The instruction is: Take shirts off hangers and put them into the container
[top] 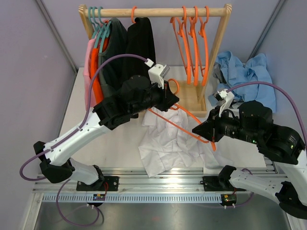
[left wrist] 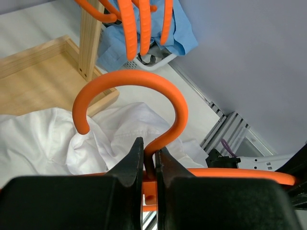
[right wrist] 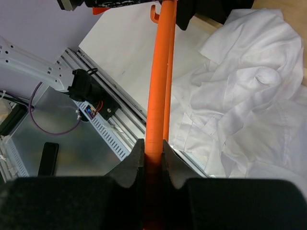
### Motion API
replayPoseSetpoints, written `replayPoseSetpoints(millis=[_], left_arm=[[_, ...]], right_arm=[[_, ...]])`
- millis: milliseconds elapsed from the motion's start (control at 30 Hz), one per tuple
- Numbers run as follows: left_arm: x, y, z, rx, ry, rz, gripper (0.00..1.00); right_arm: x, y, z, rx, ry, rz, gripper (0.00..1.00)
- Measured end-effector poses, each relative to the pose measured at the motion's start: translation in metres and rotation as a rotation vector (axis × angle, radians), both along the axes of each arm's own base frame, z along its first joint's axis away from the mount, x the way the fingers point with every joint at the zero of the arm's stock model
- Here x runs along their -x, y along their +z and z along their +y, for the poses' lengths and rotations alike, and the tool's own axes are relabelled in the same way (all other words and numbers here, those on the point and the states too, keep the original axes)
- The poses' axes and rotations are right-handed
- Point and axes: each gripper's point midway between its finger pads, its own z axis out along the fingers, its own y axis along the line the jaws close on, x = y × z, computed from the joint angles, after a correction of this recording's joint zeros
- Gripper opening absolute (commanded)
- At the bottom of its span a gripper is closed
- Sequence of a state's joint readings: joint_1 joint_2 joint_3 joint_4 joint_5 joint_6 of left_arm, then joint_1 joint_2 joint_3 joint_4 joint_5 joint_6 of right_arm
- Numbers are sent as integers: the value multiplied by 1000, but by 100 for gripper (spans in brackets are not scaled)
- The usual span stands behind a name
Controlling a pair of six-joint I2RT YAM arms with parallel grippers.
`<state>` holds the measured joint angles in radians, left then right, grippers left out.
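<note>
An orange hanger (top: pixel 184 120) hangs in the air between both arms, over a crumpled white collared shirt (top: pixel 165 143) that lies on the table. My left gripper (left wrist: pixel 149 151) is shut on the neck just below the hanger's hook (left wrist: pixel 144 79). My right gripper (right wrist: pixel 152 146) is shut on one sloping arm of the hanger (right wrist: pixel 160 72), with the white shirt (right wrist: pixel 244 86) below and to its right. Light blue shirts (top: pixel 244 72) are heaped in the container at the right, where a bit of white rim (left wrist: pixel 160 60) shows.
On the wooden rail (top: pixel 153 12) hang pink (top: pixel 88 72), orange (top: pixel 96 79), dark grey (top: pixel 112 48) and black (top: pixel 141 43) shirts on the left, some on teal hangers (top: pixel 98 21). Several bare orange hangers (top: pixel 194 43) hang at the right. The rack's wooden base (top: pixel 192 98) lies beneath.
</note>
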<state>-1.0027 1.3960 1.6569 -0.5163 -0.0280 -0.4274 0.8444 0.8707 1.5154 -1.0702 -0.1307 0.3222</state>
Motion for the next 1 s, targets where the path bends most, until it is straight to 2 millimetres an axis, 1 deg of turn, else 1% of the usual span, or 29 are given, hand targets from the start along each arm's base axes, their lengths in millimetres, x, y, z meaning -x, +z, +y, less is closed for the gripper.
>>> replayPoseSetpoints(millis=[33,133,167,200,233,267,300,333,367,400,467,600,667,733,800,867,1000], left_arm=[[0,1,2,1,1,-2,0],[1,3,4,-2,0,-4,0],[1,3,4,-2,0,-4,5],[1,2,4,-3,0,-3,13],[1,2,4,-4,0,-4,25],[1,3,4,-2,0,-4,47],[2,4,3,4,-7,-4,61],[3,6,2,15,-11,-3,72],[4,7,1,26,-15,2,87],[4,9,0,34,-19,3,95],[7,13,-1,52,-24,13,99],[16,21,4,75,-37,9,99],[27,27,11,90,-48,-2,99],[39,38,22,111,-54,-36,99],[54,52,44,146,-46,-88,99],[71,71,75,217,-29,-160,99],[83,92,136,327,69,-244,99]], right_arm=[[-1,0,0,-2,-7,1,0],[-2,1,1,-6,-8,-2,0],[-2,1,1,-6,-9,-1,0],[-2,1,1,-6,-9,-1,0],[-2,1,1,-6,-9,-1,0],[-2,1,1,-6,-9,-2,0],[-3,1,1,-6,-10,-3,0],[-2,1,1,-4,-8,-2,0],[-2,1,2,-3,-5,-1,0],[-2,1,2,-3,0,0,0],[-2,0,2,-1,-1,-1,0],[-2,0,1,1,-4,-5,0],[-3,1,0,4,-10,-9,0],[-4,4,-3,9,-22,-18,0],[-8,11,-8,12,-49,-41,0],[-15,21,-14,12,-92,-82,0],[-29,47,-24,-7,-174,-174,0]])
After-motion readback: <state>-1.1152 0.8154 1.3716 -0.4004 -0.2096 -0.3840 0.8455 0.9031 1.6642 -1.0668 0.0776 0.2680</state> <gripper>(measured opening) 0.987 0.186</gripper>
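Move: The right hand, shut on the low end of the bare hanger, has the rail's empty-hanger stretch roughly 32 cm ahead, 2 cm left and 18 cm higher; the empty hangers hang below it, their middles about 29 cm ahead, 3 cm left and 8 cm up. The white shirt lies some 9 cm ahead, 8 cm left and 32 cm below. From the left hand, pinching the hanger's neck, that rail stretch is about 22 cm ahead, 8 cm right and 16 cm up. Opening wide, the left fingers let go of the hanger's neck, and the left hand draws off to its left, up and back, some 18 cm in all, speeding up and rolling about 25 degrees. The right hand keeps its pinch on the hanger's end, holding still at first, then lifts about 5 cm while easing forward and a little right towards the rail, its fingers tipping up and turning clockwise. ##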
